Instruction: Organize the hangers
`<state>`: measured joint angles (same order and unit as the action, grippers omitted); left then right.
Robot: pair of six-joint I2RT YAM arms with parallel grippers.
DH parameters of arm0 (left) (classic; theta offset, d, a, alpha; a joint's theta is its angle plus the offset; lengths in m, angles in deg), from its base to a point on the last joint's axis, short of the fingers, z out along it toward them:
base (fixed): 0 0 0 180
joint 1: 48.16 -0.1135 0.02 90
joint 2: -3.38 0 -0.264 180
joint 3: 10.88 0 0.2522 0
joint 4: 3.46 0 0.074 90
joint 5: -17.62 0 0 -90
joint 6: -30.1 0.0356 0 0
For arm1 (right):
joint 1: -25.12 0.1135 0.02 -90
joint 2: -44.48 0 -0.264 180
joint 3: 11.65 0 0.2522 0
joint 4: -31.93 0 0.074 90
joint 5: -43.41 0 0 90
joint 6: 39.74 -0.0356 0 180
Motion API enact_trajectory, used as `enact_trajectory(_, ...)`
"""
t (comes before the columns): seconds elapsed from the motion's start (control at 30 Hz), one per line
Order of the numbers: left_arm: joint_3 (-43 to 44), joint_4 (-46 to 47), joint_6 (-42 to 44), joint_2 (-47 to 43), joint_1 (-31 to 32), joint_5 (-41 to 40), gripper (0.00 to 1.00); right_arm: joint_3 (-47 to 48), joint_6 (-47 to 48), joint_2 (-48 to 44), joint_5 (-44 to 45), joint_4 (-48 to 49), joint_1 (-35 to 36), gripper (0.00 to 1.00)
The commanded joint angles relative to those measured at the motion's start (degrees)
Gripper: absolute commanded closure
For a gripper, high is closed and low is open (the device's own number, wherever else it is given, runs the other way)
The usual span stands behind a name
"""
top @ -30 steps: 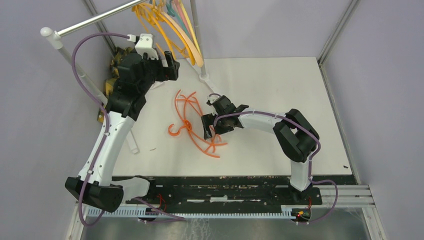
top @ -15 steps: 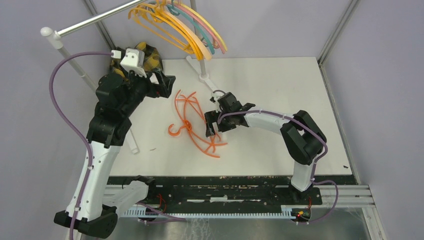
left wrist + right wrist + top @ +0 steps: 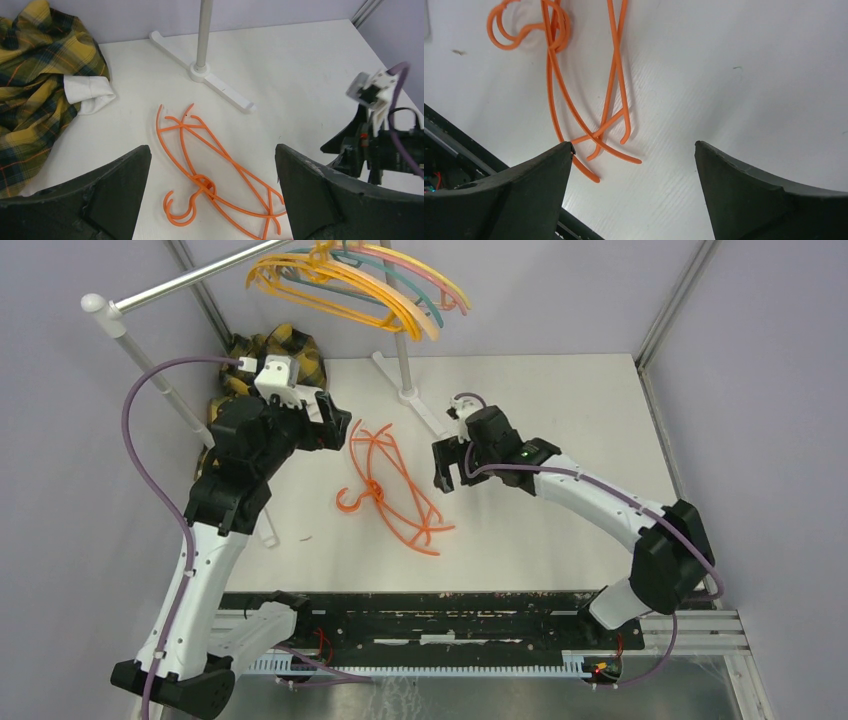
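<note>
Two orange hangers (image 3: pixel 385 485) lie tangled on the white table, hooks toward the near left; they also show in the left wrist view (image 3: pixel 210 170) and the right wrist view (image 3: pixel 589 90). Several more hangers (image 3: pixel 360 280), orange, yellow, peach, teal and pink, hang from the rail at the back. My left gripper (image 3: pixel 333 427) hovers open just left of the orange pair's far tips, which show between its fingers (image 3: pixel 212 150). My right gripper (image 3: pixel 447 464) stands open to the right of the pair, nothing between its fingers (image 3: pixel 634 145).
A yellow-black plaid cloth (image 3: pixel 275 348) lies bunched at the back left (image 3: pixel 35 75). The rack's upright pole and white foot (image 3: pixel 405 390) stand behind the orange pair (image 3: pixel 202 70). The silver rail (image 3: pixel 190 280) and its slanted left post (image 3: pixel 150 370) cross above the left arm.
My left gripper moved away from the rail, still high over the table's back left. The hung hangers swung rightward. My right gripper moved up and right, off the orange pair.
</note>
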<state>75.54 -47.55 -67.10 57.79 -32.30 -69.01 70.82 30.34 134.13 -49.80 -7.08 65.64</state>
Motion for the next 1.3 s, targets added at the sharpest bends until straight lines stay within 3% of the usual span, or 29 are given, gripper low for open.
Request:
enact_trajectory(0.0,-1.80,2.05,-4.62,-0.97,-0.30,-0.72,0.01,-0.73,0.32,-2.91,-0.17,2.44,-3.09,0.00)
enact_trajectory(0.17,-4.46,-0.12,-7.41,-0.46,-1.51,-3.06,0.01,1.75,2.31,1.56,6.76,1.56,3.57,0.03)
enact_trajectory(0.4,-12.53,1.01,-13.43,-5.50,-1.88,-9.67,0.00,8.91,3.39,11.67,4.96,2.88,13.45,0.14)
enact_trajectory(0.57,-15.87,-0.23,-13.86,-8.00,-1.84,-10.31,0.01,11.88,3.70,17.48,3.17,3.56,15.02,0.24)
enact_trajectory(0.97,-19.78,-0.82,-14.47,-11.42,-1.85,-9.34,0.02,14.84,4.89,27.32,2.81,5.55,15.12,0.31)
enact_trajectory(1.03,-19.89,-1.09,-14.42,-11.71,-1.85,-9.37,0.02,14.86,5.00,27.71,3.18,5.56,15.14,0.39)
enact_trajectory(1.27,-19.26,-1.96,-14.25,-13.08,-1.88,-8.79,0.02,13.96,5.38,26.19,3.91,4.58,14.99,0.97)
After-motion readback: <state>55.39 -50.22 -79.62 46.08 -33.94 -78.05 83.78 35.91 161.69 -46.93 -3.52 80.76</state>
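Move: The orange hangers' middle lies about 12 cm left of the right hand, 4 cm ahead and 13 below. The stretch of rail this hand will pinch, on their near half, is 11 cm left, 4 back and 12 below. Their hook lies some 22 cm left and 1 ahead; the rack foot's near end is 17 cm straight ahead, both at table height. From the left hand the hangers lie 4 cm ahead, 8 right and 35 below. Down and to the left, after a brief lift of 2–3 cm, the right hand goes to the near half of the orange hangers, ending about 12 cm lower, 11 left and 4 back, turned some 20 degrees counter-clockwise; its open fingers narrow on the way, then pinch a rail between the tips. The left hand, open and empty, sinks about 11 cm, easing left and back as it tips down. ##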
